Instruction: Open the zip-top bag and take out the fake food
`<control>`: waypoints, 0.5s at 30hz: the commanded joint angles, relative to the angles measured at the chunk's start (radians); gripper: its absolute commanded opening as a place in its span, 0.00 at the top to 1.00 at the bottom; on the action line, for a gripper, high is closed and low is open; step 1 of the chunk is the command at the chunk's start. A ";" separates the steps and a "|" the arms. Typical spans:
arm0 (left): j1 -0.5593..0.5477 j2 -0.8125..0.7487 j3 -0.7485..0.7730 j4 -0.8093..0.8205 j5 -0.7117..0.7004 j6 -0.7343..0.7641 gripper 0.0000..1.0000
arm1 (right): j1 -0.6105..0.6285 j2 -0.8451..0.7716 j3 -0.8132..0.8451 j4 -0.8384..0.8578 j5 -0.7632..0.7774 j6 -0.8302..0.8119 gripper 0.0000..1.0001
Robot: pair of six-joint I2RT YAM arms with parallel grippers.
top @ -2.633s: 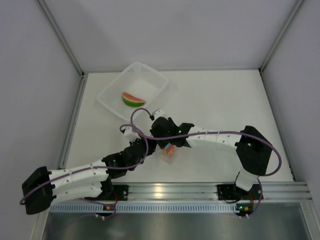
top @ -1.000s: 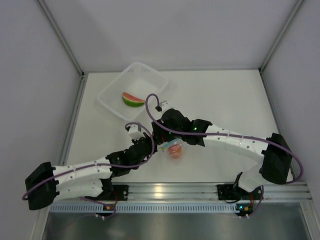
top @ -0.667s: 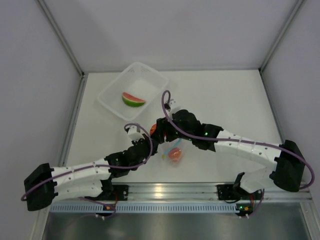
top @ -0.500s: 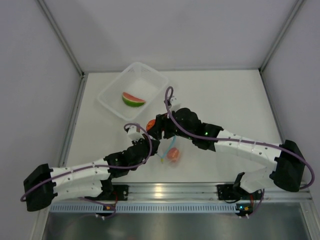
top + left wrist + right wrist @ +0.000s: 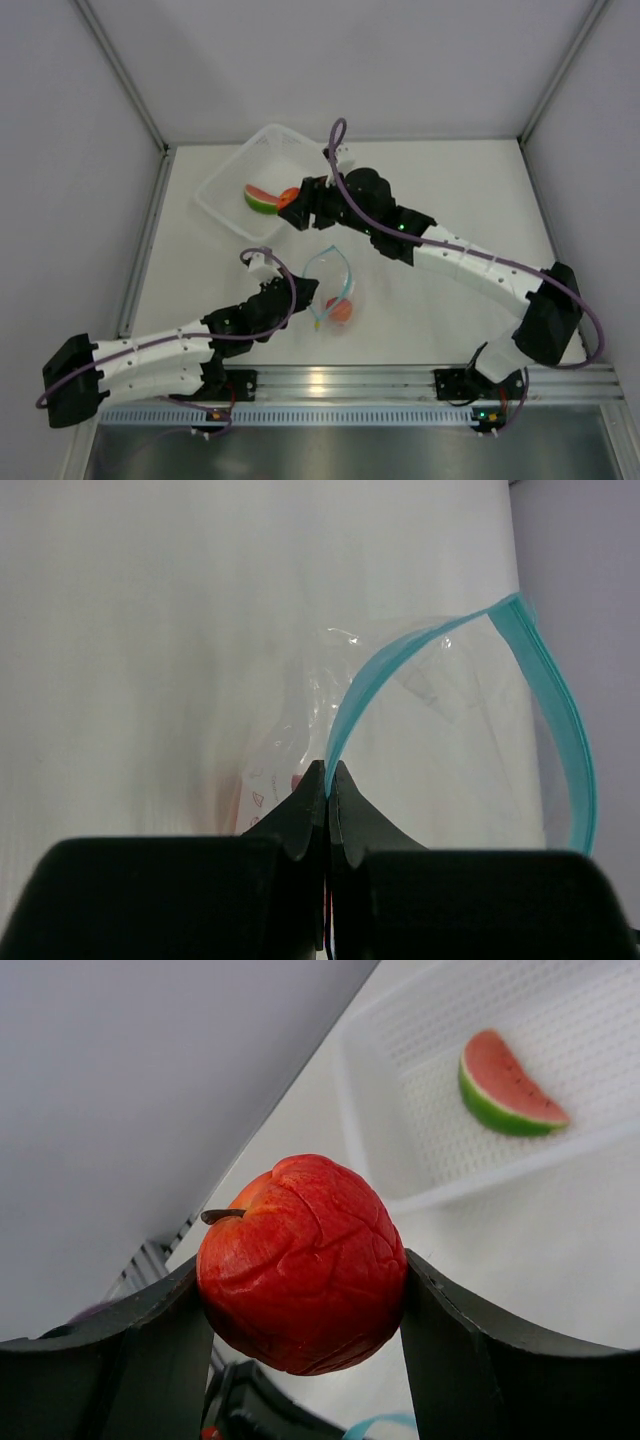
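The clear zip-top bag lies open on the table, its light blue zip strip curving in a loop. My left gripper is shut on the strip's left side. An orange-peach fruit is still inside the bag. My right gripper is shut on the round red apple, held above the near rim of the white basket. The watermelon wedge lies in the basket and also shows in the right wrist view.
The basket stands at the back left near the left wall. A metal rail runs along the near edge by the arm bases. The enclosure walls close in the table's back and sides.
My right gripper has drawn the red apple out of the bag and carried it up and left to the basket's rim. The bag mouth now gapes open. The left gripper keeps its hold.
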 commanded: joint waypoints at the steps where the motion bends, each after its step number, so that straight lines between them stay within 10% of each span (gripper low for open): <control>1: -0.003 -0.050 -0.013 0.010 -0.025 -0.015 1.00 | -0.076 0.109 0.131 0.005 -0.034 -0.058 0.67; 15: -0.003 -0.116 -0.016 -0.051 -0.042 -0.010 1.00 | -0.190 0.536 0.592 -0.101 -0.020 -0.296 0.64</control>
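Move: The white bin, where the red apple in the right hand is headed, has its middle about 25 cm ahead of that hand, 11 cm to its left and 25 cm below. The watermelon slice inside it lies about 21 cm ahead, 12 cm left and 26 cm down; the red food still in the bag is roughly 10 cm back, 10 cm right and 25 cm down. From the left hand, the bin is some 30 cm ahead, 15 cm left and 10 cm lower. The red apple, still pinched by the right hand, is carried quickly forward about 15 cm towards the bin, drifting slightly left; after a tiny rise it starts sinking, with the fingertips dipping some 10 degrees. The left hand keeps its shut grip on the bag's blue-edged mouth and eases it up and left by 1 to 2 cm. ##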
